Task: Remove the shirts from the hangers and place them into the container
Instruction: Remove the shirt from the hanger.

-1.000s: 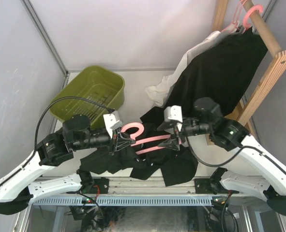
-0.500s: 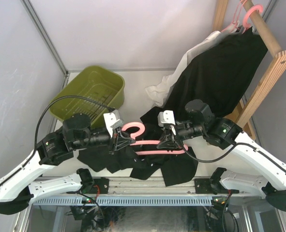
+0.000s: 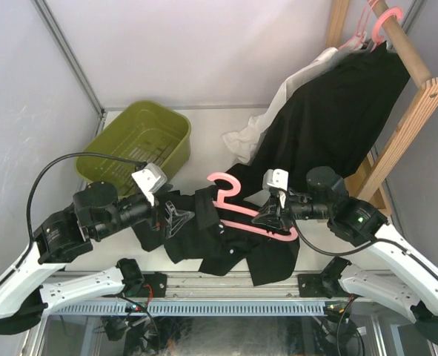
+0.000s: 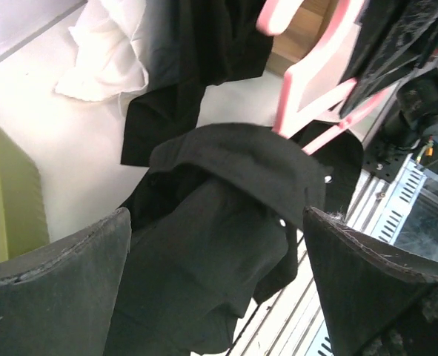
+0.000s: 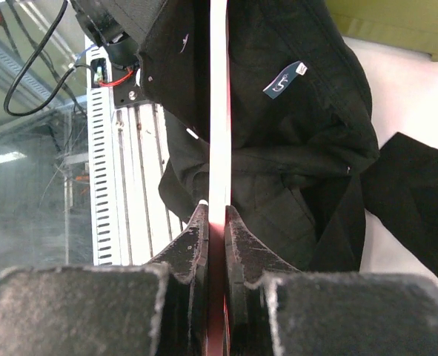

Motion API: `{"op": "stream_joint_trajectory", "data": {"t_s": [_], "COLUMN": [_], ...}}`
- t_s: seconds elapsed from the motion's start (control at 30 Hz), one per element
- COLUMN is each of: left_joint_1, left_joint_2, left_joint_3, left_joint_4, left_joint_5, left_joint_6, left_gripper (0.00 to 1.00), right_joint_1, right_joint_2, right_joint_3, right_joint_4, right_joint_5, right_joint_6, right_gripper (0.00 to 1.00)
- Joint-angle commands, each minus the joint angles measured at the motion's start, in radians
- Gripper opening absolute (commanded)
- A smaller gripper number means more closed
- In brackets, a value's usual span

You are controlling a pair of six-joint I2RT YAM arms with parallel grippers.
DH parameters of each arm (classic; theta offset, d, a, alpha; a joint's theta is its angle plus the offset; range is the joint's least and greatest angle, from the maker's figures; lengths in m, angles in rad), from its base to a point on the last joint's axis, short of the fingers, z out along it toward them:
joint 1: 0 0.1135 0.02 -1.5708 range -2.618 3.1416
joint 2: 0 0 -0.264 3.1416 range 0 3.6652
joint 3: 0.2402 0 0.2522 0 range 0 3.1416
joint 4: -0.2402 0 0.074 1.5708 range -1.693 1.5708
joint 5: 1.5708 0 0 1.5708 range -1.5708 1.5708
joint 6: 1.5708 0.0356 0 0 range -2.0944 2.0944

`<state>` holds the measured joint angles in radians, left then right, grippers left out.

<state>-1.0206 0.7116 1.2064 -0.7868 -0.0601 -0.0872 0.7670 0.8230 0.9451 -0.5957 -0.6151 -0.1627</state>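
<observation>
A pink hanger [image 3: 237, 211] is raised over a crumpled black shirt [image 3: 226, 245] at the table's front. My right gripper [image 3: 269, 216] is shut on its bar [image 5: 219, 111]. The hanger's far end disappears behind the shirt's collar [image 4: 233, 148]. My left gripper [image 3: 176, 216] stands open just left of the shirt, its fingers [image 4: 55, 297] on either side of black fabric [image 4: 211, 245] without pinching it. The olive-green container [image 3: 138, 141] stands at the back left. Another black shirt [image 3: 337, 111] and a white one [image 3: 278, 100] hang from the rack on pink hangers [image 3: 385, 22].
The wooden rack and its pole [image 3: 411, 67] fill the right side, with a slanted wooden leg [image 3: 400, 141] close behind my right arm. The white shirt's sleeve [image 3: 241, 141] trails onto the table. A metal rail [image 3: 226, 305] runs along the near edge.
My left gripper let go of the hanger, opened wide and drew back left. My right gripper shut on the hanger's bar and carried it right.
</observation>
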Motion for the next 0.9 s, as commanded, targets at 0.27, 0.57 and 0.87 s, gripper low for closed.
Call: {"op": "stream_joint_trajectory", "data": {"t_s": [0.27,0.57,0.87], "left_joint_1": [0.002,0.002,0.006], "left_joint_2": [0.135,0.076,0.051], "left_joint_3": [0.007,-0.005,-0.013], "left_joint_4": [-0.043,-0.013,-0.083], "left_joint_5": [-0.152,-0.275,-0.537], "left_joint_6": [0.007,0.001,-0.079], "left_gripper": [0.77,0.00,0.00], "right_joint_1": [-0.025,-0.067,-0.096], "right_joint_2": [-0.117,-0.139,-0.213], "right_joint_3": [-0.001,-0.002,0.008], "right_joint_4": [0.071,0.000,-0.031], "right_joint_5": [0.072,0.137,0.292], "right_joint_6": [0.042,0.031,0.026], "right_gripper": [0.00,0.00,0.00]}}
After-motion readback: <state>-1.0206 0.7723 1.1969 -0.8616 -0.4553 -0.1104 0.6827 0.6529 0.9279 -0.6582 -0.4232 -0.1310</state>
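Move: The open left gripper has the removed shirt's near flap just below it: about 4 cm ahead, 1 cm to the right and 5 cm down. From this gripper, the pink hanger's middle is roughly 9 cm right, 2 cm ahead and 6 cm lower; the green container is some 16 cm left, 22 cm ahead and 25 cm lower. The right gripper already pinches the hanger, whose middle lies 9 cm to its left and 2 cm ahead; the flap is about 18 cm left, 4 cm ahead, nearly level. Dip the left gripper some 4 cm down and forward onto the shirt's flap, shut the fingers fully on the cloth, then draw it about 5 cm left, rising a little and turning counter-clockwise. Meanwhile keep the right fingers on the hanger and pull it rightward about 5 cm, easing forward and turning clockwise, away from the left hand. ##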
